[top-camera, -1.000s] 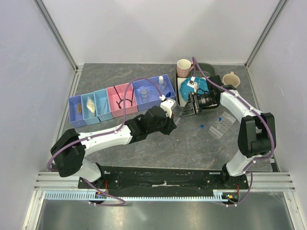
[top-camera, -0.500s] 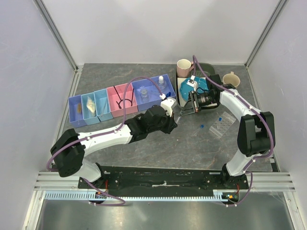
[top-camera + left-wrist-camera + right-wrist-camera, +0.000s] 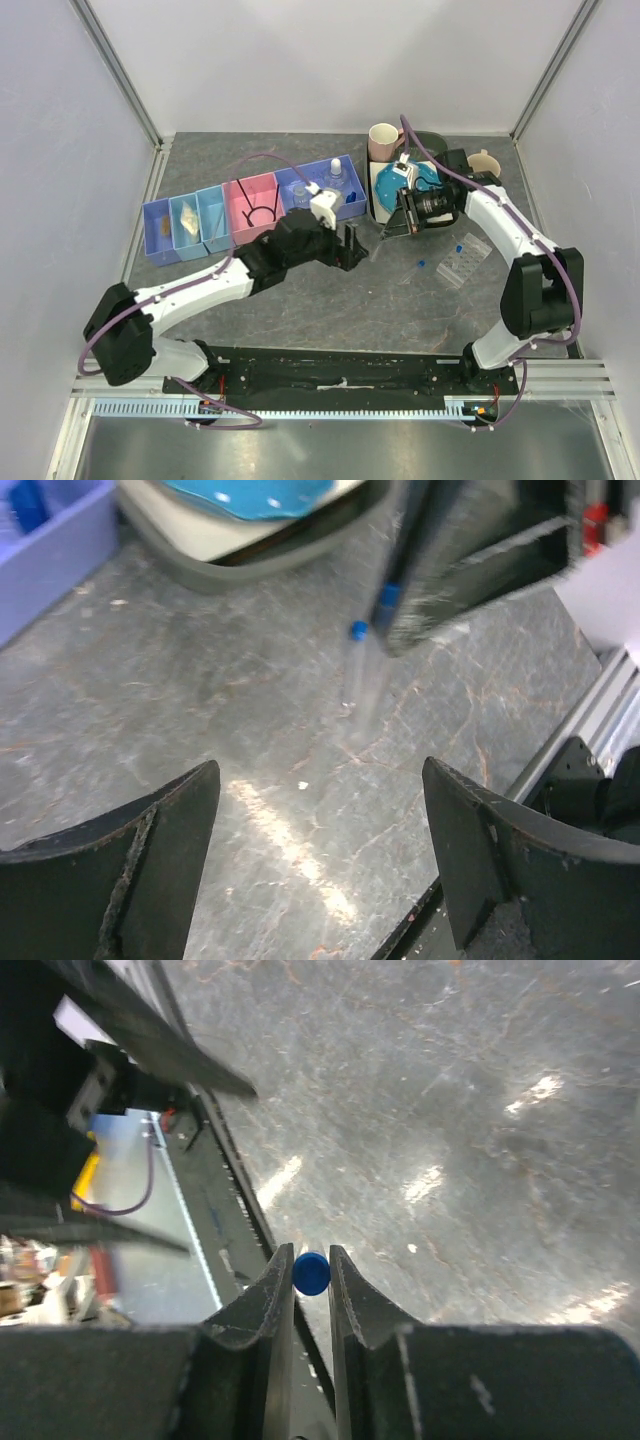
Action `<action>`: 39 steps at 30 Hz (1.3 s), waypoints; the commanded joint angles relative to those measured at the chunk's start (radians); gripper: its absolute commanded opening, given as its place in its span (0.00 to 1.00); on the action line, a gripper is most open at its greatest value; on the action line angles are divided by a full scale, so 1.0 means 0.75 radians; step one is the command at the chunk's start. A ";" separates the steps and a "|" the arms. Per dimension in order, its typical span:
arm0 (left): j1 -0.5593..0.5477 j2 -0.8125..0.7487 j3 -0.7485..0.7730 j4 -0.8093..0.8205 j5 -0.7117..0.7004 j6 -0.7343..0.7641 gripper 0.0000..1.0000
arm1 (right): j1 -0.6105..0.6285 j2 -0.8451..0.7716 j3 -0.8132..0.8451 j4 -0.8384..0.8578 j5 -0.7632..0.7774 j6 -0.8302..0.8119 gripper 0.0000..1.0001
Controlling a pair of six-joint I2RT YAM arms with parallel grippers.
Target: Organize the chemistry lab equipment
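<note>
A blue-capped vial is pinched between the jaws of my right gripper, which is shut on it just under the cap. In the left wrist view the clear vial hangs slanted below the right gripper, above the grey table. My left gripper is open and empty, a little short of the vial. From the top view, the left gripper sits just left of the right gripper. A clear tube rack lies to the right.
A row of blue, pink and purple bins stands at the left, holding a black wire loop and a white-capped bottle. A blue plate on a tray and two mugs stand behind the right gripper. A blue-capped vial lies near the rack.
My left gripper has let go of the vial, opened wide and risen a little. The right gripper has shut on the vial's capped end and now holds it alone.
</note>
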 commanded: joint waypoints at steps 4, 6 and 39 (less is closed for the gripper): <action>0.266 -0.238 -0.202 0.111 0.189 -0.103 0.88 | -0.065 -0.179 0.077 -0.130 0.281 -0.280 0.14; 0.309 -0.281 -0.229 0.107 0.199 -0.101 0.88 | -0.125 -0.212 0.061 -0.152 0.332 -0.315 0.14; 0.409 -0.279 -0.343 0.150 0.306 -0.144 0.87 | -0.683 -0.460 -0.559 0.504 0.710 -0.227 0.20</action>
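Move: The right hand already holds the blue-capped test tube; the clear tube rack it is bound for lies about 25 cm to its right, 2 cm ahead and 15 cm below. On the way a loose tube lies some 11 cm to its right and 1 cm back, 17 cm down, while the dark tray is about 23 cm ahead and 11 cm right, 16 cm down. From the open left hand, the rack is roughly 31 cm right and 6 cm ahead, 15 cm below. Keeping its grip at the cap, the right hand carries the tube some 24 cm to the right, past the loose tube to above the rack, rising slightly at first and then sinking about 8 cm, while the wrist swings clockwise and tips so that fingers that pointed left and down end pointing forward and more steeply down. The left hand, already open and clear of the tube, backs off to the left at the start, then stays there with its fingers wide. ##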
